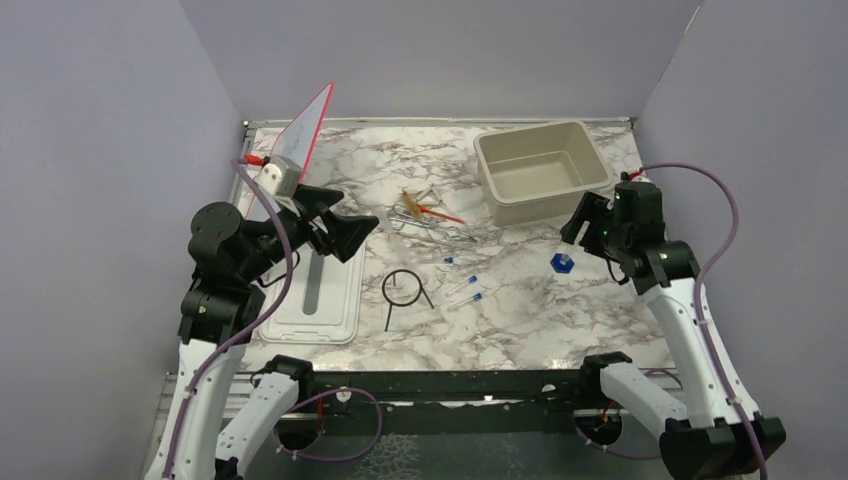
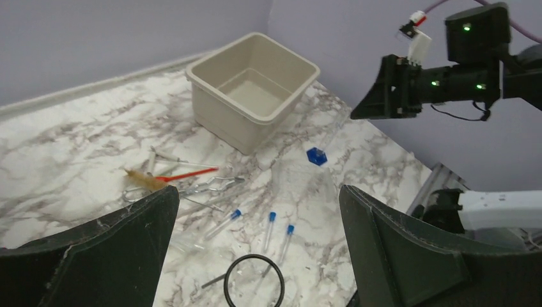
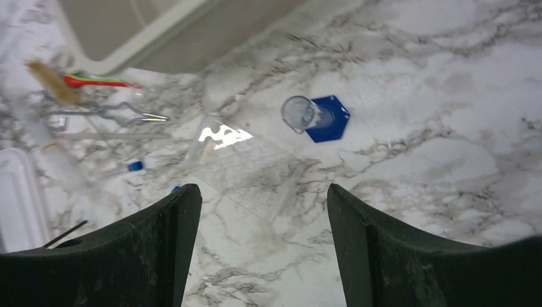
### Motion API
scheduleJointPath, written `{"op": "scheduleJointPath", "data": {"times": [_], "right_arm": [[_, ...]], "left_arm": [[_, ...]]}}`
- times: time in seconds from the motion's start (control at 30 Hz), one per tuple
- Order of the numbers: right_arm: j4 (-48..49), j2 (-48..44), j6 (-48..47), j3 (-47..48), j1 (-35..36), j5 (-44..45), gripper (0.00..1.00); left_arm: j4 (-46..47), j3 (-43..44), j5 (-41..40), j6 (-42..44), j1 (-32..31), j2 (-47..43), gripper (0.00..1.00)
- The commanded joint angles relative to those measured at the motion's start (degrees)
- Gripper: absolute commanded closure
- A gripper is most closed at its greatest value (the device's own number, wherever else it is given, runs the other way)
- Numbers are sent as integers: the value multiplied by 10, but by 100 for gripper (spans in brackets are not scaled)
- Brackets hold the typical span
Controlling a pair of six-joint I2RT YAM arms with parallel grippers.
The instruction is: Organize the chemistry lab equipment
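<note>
The lab items lie loose mid-table. A black wire ring with legs (image 1: 383,288) lies near the front and shows in the left wrist view (image 2: 254,256). Three thin blue-capped tubes (image 1: 466,285) (image 2: 270,230) lie to its right. An orange-red stick (image 1: 441,213) (image 2: 188,174) and silvery wire tongs (image 1: 415,222) (image 2: 211,187) lie in a pile behind. A small blue hexagonal piece (image 1: 562,263) (image 3: 331,119) carries a tall clear cylinder. My left gripper (image 1: 350,232) (image 2: 259,192) is open and empty, left of the pile. My right gripper (image 1: 580,222) (image 3: 263,192) is open and empty, above the blue piece.
A beige tub (image 1: 497,195) stands at the back right, nothing in it. Its slotted lid (image 1: 335,310) lies front left under the left arm. A red-framed white board (image 1: 305,130) leans at the back left. A clear glass vessel (image 3: 243,153) lies beside the tubes.
</note>
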Motion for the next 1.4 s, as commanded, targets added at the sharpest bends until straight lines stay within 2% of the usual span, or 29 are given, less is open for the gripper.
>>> {"op": "scheduleJointPath", "data": {"times": [0.0, 0.2, 0.5, 0.73, 0.87, 1.2, 1.37], "right_arm": [[7, 42, 23, -36, 3, 98, 25], [76, 124, 27, -43, 4, 128, 28], [133, 173, 5, -51, 3, 144, 49], [145, 181, -18, -42, 3, 126, 72], [126, 163, -22, -16, 3, 98, 75], [62, 92, -55, 78, 3, -84, 75], [77, 80, -76, 77, 4, -259, 75]], "left_arm": [[68, -29, 68, -36, -15, 28, 1], [112, -55, 69, -69, -31, 67, 1], [137, -72, 42, -83, -61, 98, 1], [160, -87, 11, -92, -97, 132, 1], [182, -90, 0, -95, -131, 163, 1], [264, -48, -87, -53, -254, 292, 2], [317, -24, -96, -26, -301, 364, 3]]}}
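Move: The measuring cylinder stands about 6 cm ahead of the right hand and 3 cm to its right, its middle some 14 cm below. The beige tray lies roughly 24 cm ahead, 4 cm left and 17 cm below; the clear rack is 3 cm ahead, 8 cm left and 22 cm below. From the left hand the cylinder is about 40 cm right, 11 cm ahead and 31 cm below. The measuring cylinder is reached by the right hand going about 9 cm down and 6 cm forward, pinched near its mouth by the closing fingers, then lifted some 12 cm and drawn 6 cm left as the wrist turns counter-clockwise and tips up. Meanwhile the left hand, fingers wide open, swings 17 cm right and 12 cm down towards it, tipping downward. ##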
